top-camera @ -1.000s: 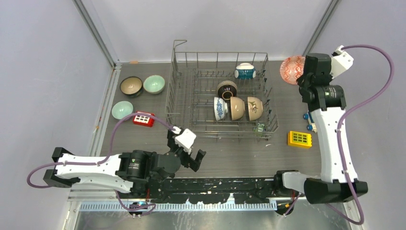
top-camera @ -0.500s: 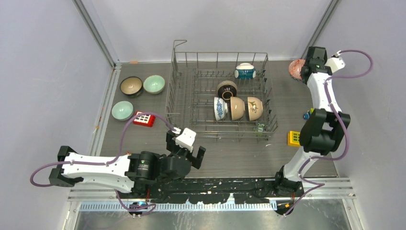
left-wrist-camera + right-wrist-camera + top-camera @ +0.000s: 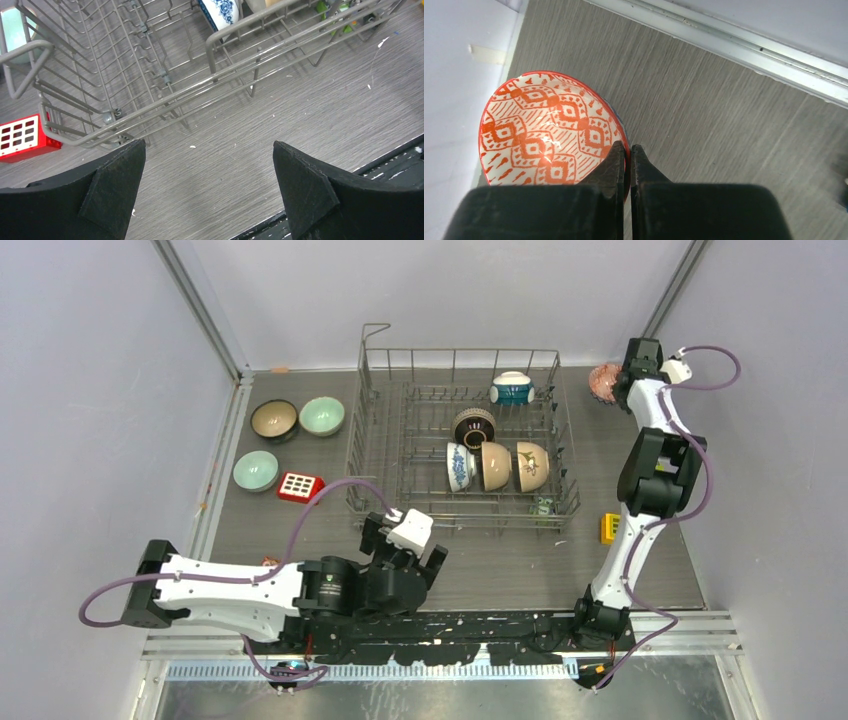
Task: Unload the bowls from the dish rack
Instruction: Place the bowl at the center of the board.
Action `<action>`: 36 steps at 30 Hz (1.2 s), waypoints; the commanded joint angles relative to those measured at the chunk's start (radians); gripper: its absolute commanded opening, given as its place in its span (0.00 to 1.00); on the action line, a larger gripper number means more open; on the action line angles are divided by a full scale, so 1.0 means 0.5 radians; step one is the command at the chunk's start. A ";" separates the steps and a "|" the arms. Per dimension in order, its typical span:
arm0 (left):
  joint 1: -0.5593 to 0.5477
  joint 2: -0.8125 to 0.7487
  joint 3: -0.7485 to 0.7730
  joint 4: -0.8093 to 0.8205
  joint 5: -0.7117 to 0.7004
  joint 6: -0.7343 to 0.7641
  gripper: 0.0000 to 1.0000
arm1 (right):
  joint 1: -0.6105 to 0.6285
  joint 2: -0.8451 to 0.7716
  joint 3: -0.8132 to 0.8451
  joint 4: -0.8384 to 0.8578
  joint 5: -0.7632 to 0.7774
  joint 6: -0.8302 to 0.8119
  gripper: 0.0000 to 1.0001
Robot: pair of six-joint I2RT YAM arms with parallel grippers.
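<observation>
The grey wire dish rack (image 3: 372, 420) stands mid-table and holds several bowls: a teal-and-white one (image 3: 511, 388), a dark brown one (image 3: 474, 426), a blue-and-white one (image 3: 459, 466) and two cream ones (image 3: 495, 467) (image 3: 532, 466). My right gripper (image 3: 616, 387) is shut on the rim of the red patterned bowl (image 3: 544, 127) at the far right corner (image 3: 603, 381), low over the table. My left gripper (image 3: 207, 165) is open and empty over bare table just in front of the rack's near left corner (image 3: 107, 117). Three bowls (image 3: 274, 419) (image 3: 322, 415) (image 3: 255, 470) sit left of the rack.
A red toy block (image 3: 300, 486) lies left of the rack, also in the left wrist view (image 3: 22, 137). A yellow block (image 3: 608, 528) lies behind the right arm. A small green toy (image 3: 543, 506) sits at the rack's near right corner. Walls close in behind and on both sides.
My right arm has stretched out and lowered the red patterned bowl toward the far right corner of the table. My left arm has shifted only slightly in front of the rack, still open.
</observation>
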State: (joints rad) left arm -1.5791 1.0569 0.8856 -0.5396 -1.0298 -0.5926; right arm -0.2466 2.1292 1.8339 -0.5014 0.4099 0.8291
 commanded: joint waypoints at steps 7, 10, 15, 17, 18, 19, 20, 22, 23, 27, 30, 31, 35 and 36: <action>0.029 0.150 0.117 0.085 -0.031 -0.064 1.00 | -0.013 0.162 0.233 0.107 -0.016 0.075 0.01; 0.035 0.177 0.137 0.053 -0.027 -0.064 1.00 | -0.015 0.186 0.235 0.110 -0.018 0.068 0.01; 0.038 0.192 0.142 0.038 -0.002 -0.086 1.00 | -0.016 0.212 0.208 0.112 -0.052 0.047 0.01; 0.038 0.200 0.147 0.036 0.012 -0.091 1.00 | -0.016 0.221 0.189 0.110 -0.054 0.038 0.01; 0.038 0.201 0.151 0.032 0.015 -0.091 1.00 | -0.016 0.225 0.180 0.110 -0.053 0.031 0.01; 0.038 0.205 0.155 0.024 0.015 -0.091 1.00 | -0.016 0.227 0.169 0.112 -0.053 0.024 0.01; 0.038 0.211 0.157 0.017 0.019 -0.093 1.00 | -0.017 0.229 0.157 0.113 -0.055 0.019 0.01; 0.038 0.214 0.163 -0.001 0.017 -0.107 1.00 | -0.018 0.230 0.132 0.121 -0.055 0.016 0.01; 0.038 0.215 0.161 -0.008 0.019 -0.113 1.00 | -0.016 0.230 0.124 0.121 -0.056 0.012 0.01; 0.038 0.219 0.154 -0.004 0.028 -0.132 1.00 | -0.016 0.232 0.096 0.130 -0.060 -0.006 0.01; 0.038 0.228 0.152 0.000 0.046 -0.140 1.00 | -0.016 0.241 0.083 0.129 -0.062 -0.022 0.01; 0.038 0.231 0.155 -0.002 0.051 -0.144 1.00 | -0.016 0.244 0.078 0.127 -0.064 -0.025 0.01; 0.038 0.237 0.161 -0.029 0.055 -0.167 1.00 | -0.025 0.242 0.037 0.135 -0.069 -0.043 0.02; 0.037 0.236 0.160 -0.030 0.063 -0.172 1.00 | -0.028 0.238 0.029 0.135 -0.076 -0.051 0.06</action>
State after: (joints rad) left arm -1.5639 1.1744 0.9310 -0.5495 -0.9897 -0.6338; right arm -0.2512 2.2562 1.8584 -0.4957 0.3717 0.8120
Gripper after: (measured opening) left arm 0.996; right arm 0.052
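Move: The right hand already pinches the red-patterned bowl by its rim; the bare table spot for it lies about 5 cm ahead, 3 cm left and some 12 cm below. In the rack, the teal bowl sits about 24 cm left and 5 cm ahead, the flowered tan bowl about 20 cm left and 13 cm back, both some 5 cm lower. From the empty left hand, that spot is roughly 44 cm ahead, 42 cm right and 21 cm down. The right hand lowers the rim-pinched bowl about 6 cm towards the table; the left eases right and down. ##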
